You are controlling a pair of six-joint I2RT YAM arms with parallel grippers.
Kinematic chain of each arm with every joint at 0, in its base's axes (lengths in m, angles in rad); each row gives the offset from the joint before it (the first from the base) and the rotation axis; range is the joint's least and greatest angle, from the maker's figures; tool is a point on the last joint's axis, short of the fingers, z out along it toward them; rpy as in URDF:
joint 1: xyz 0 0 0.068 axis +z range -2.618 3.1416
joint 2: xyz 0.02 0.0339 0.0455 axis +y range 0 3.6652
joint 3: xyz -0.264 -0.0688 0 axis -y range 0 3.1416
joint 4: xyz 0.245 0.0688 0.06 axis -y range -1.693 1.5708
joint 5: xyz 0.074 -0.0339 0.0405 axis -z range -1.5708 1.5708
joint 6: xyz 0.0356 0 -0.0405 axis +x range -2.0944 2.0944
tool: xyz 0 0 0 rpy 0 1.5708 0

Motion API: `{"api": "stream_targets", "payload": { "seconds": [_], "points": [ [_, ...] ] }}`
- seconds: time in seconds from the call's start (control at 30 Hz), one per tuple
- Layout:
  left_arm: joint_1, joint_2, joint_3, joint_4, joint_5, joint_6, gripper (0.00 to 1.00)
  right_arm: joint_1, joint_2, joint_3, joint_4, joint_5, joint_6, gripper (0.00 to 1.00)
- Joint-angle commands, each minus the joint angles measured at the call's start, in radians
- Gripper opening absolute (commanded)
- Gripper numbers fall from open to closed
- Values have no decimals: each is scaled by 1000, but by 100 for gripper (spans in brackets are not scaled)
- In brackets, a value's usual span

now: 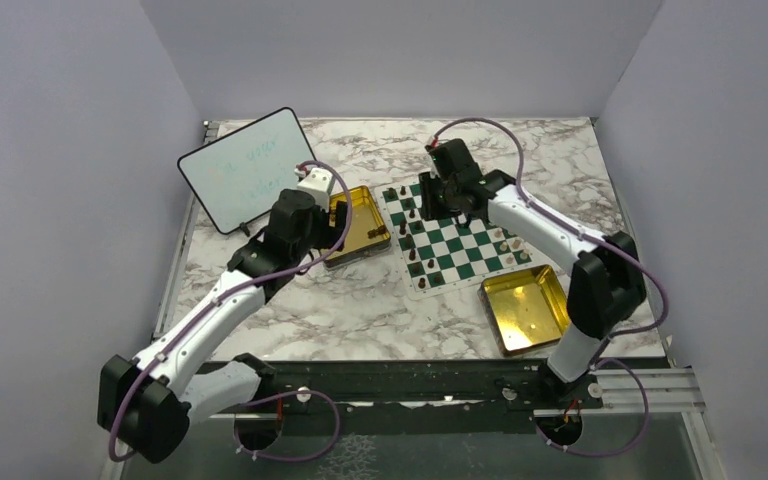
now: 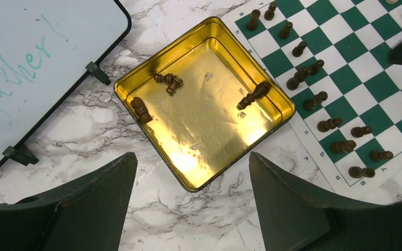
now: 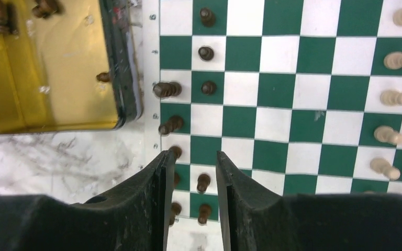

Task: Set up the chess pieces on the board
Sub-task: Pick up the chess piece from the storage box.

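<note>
The green and white board (image 1: 460, 245) lies on the marble. Dark chess pieces (image 1: 410, 235) stand along its left side and cream ones (image 1: 510, 245) along its right. Several more dark pieces (image 2: 168, 81) lie on their sides in the gold tin (image 2: 209, 120) left of the board. My left gripper (image 2: 192, 157) hangs open over the tin's near corner with nothing between its fingers. My right gripper (image 3: 194, 154) is over the board's far left corner. Its jaws stand apart, and standing dark pieces (image 3: 203, 182) show in the gap, untouched. Cream pieces (image 3: 395, 97) line the right of that view.
A second gold tin (image 1: 525, 308) sits at the board's near right corner and looks bare inside. A white whiteboard (image 1: 245, 165) with green writing stands propped at the back left, close to the left arm. Walls close in the table at the back and both sides.
</note>
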Motion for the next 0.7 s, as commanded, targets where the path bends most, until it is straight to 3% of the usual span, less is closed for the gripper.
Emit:
{"api": "stream_targets", "payload": {
  "seconds": [0.0,0.23,0.67],
  "points": [
    [35,120,83,-18,46,-44,76,-7,-169,-133,107,-55,39,40],
    [119,376,199,7,155,-12,55,-7,-414,-326,247,-122,62,40],
    [156,633,249,216,201,108,54,-7,-555,-401,268,-120,69,40]
  ]
}}
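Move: The crossed chess pieces in the storage box lie about 12 cm ahead of the left hand, 1 cm to its left and 18 cm below. The dark knight lies at the same depth, some 10 cm ahead and 5 cm left; the piece pair by the board is 8 cm ahead, 8 cm right. From the right hand the crossed pieces are about 5 cm ahead, 23 cm left and 12 cm below. Left hand sinks 10 cm and reaches forward towards the crossed pieces, narrowing its fingers; right rises back off the board. ##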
